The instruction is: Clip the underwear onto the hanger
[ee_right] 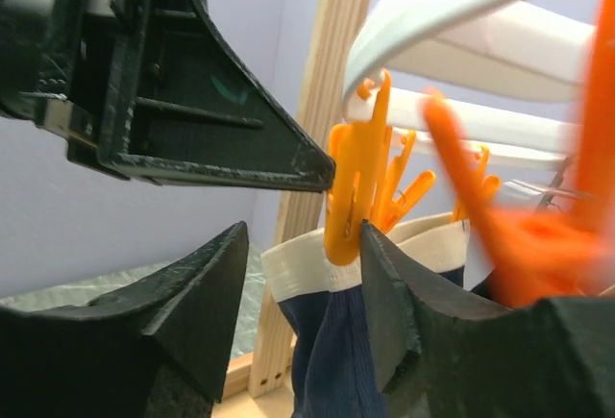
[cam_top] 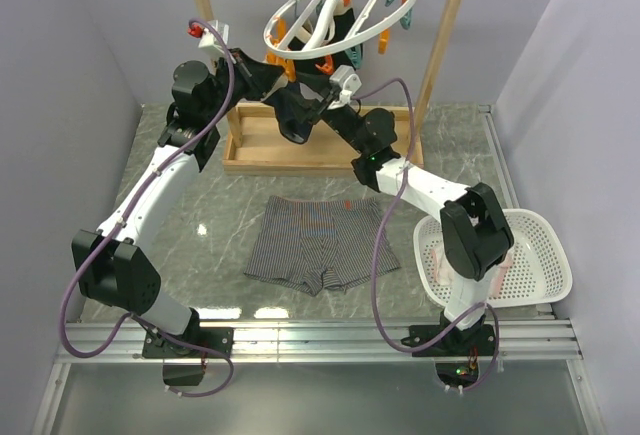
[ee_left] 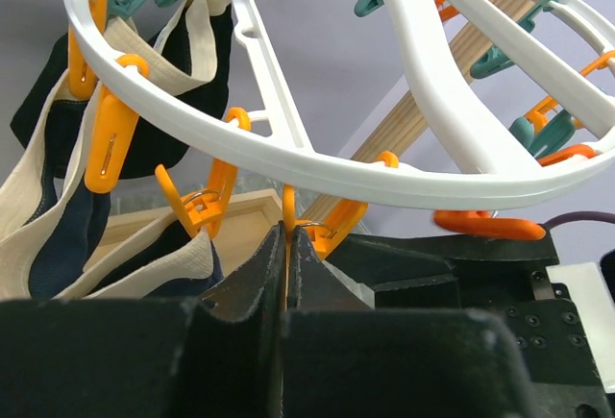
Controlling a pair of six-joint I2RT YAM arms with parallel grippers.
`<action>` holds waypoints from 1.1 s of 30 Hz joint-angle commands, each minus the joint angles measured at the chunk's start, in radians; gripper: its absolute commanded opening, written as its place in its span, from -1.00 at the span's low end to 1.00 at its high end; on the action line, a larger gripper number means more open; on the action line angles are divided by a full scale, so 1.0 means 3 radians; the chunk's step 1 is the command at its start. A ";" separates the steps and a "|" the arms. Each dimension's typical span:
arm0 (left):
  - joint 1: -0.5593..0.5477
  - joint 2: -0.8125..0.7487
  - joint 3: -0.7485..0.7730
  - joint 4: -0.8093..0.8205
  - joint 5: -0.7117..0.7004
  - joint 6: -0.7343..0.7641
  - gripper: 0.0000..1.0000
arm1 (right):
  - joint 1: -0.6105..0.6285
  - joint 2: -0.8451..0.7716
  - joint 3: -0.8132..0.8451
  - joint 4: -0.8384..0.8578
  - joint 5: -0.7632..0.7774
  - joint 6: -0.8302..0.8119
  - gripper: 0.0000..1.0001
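The underwear (cam_top: 320, 245), grey with fine stripes, lies flat on the table between the two arms, and neither gripper touches it. The hanger (cam_top: 340, 10), a white ring (ee_left: 317, 163) with orange and teal clothespins, hangs from the wooden frame. My left gripper (ee_left: 286, 231) is raised under the ring and shut on an orange clothespin (ee_left: 288, 209). My right gripper (ee_right: 303, 264) stands open just below it. Between its fingers hangs the cream waistband of a navy garment (ee_right: 336, 360), behind the same orange clothespin (ee_right: 348, 197), which rests against the right finger (ee_right: 389, 283).
The wooden frame (cam_top: 445, 45) and its tray base (cam_top: 300, 155) stand at the back of the marble table. A white basket (cam_top: 545, 255) sits at the right by the right arm. Both arms (cam_top: 160, 185) crowd together under the ring.
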 commanded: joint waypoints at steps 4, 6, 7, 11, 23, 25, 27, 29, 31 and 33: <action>-0.0010 -0.0086 0.0024 0.0040 0.0137 0.0036 -0.98 | 0.0037 0.0058 0.0184 0.0014 0.0149 -0.0007 0.09; -0.0010 -0.0096 0.0014 0.0035 0.0142 0.0046 -0.99 | 0.0037 0.0058 0.0184 0.0049 0.0169 0.0014 0.08; -0.0010 -0.0107 -0.0001 0.0035 0.0147 0.0056 -0.98 | 0.0042 0.0063 0.0189 0.0034 0.0164 0.0014 0.06; -0.0010 -0.0112 -0.0017 0.0045 0.0183 0.0051 -0.99 | 0.0042 0.0094 0.0281 -0.0022 0.0220 0.0009 0.00; 0.0021 -0.0214 -0.0022 0.0045 0.0229 0.0051 -0.51 | 0.0067 0.0140 0.0368 -0.0104 0.0297 -0.0068 -0.94; 0.0041 -0.0300 -0.0073 0.0060 0.0306 0.0082 -0.36 | 0.0067 0.0125 0.0363 -0.0104 0.0297 -0.0063 -1.00; 0.0067 -0.0357 -0.0093 0.0050 0.0321 0.0097 -0.29 | 0.0067 0.0120 0.0353 -0.0104 0.0282 -0.0053 -1.00; 0.0098 -0.0398 -0.0145 0.0070 0.0408 0.0062 -0.20 | 0.0062 0.0115 0.0348 -0.0104 0.0277 -0.0043 -1.00; 0.0108 -0.0393 -0.0160 0.0091 0.0408 0.0056 -0.11 | 0.0073 0.0115 0.0338 -0.0104 0.0261 -0.0043 -1.00; 0.0108 -0.0368 -0.0155 0.0122 0.0428 0.0021 -0.06 | 0.0083 0.0099 0.0322 -0.0099 0.0241 -0.0048 -1.00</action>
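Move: The orange clip hanging from the hanger's rim is already pinched in the left fingertips, its middle about 1 cm ahead and 1 cm right of the left hand. From the open right hand the orange clip lies some 2 cm ahead, straight on and about 1 cm up. From the right hand, the red-orange clip is about 2 cm ahead, 7 cm to the right and 1 cm up. The next orange clip is roughly 3 cm ahead of the left hand and 2 cm to its left. Forward about 2 cm with a small dip and rise, the right hand brings its fingers around the lower end of the orange clip, closes and pinches it, then holds there. The left hand keeps its hold meanwhile; only after that do its fingers open, let go of the clip and draw back some 3 cm, rising about 2 cm. ##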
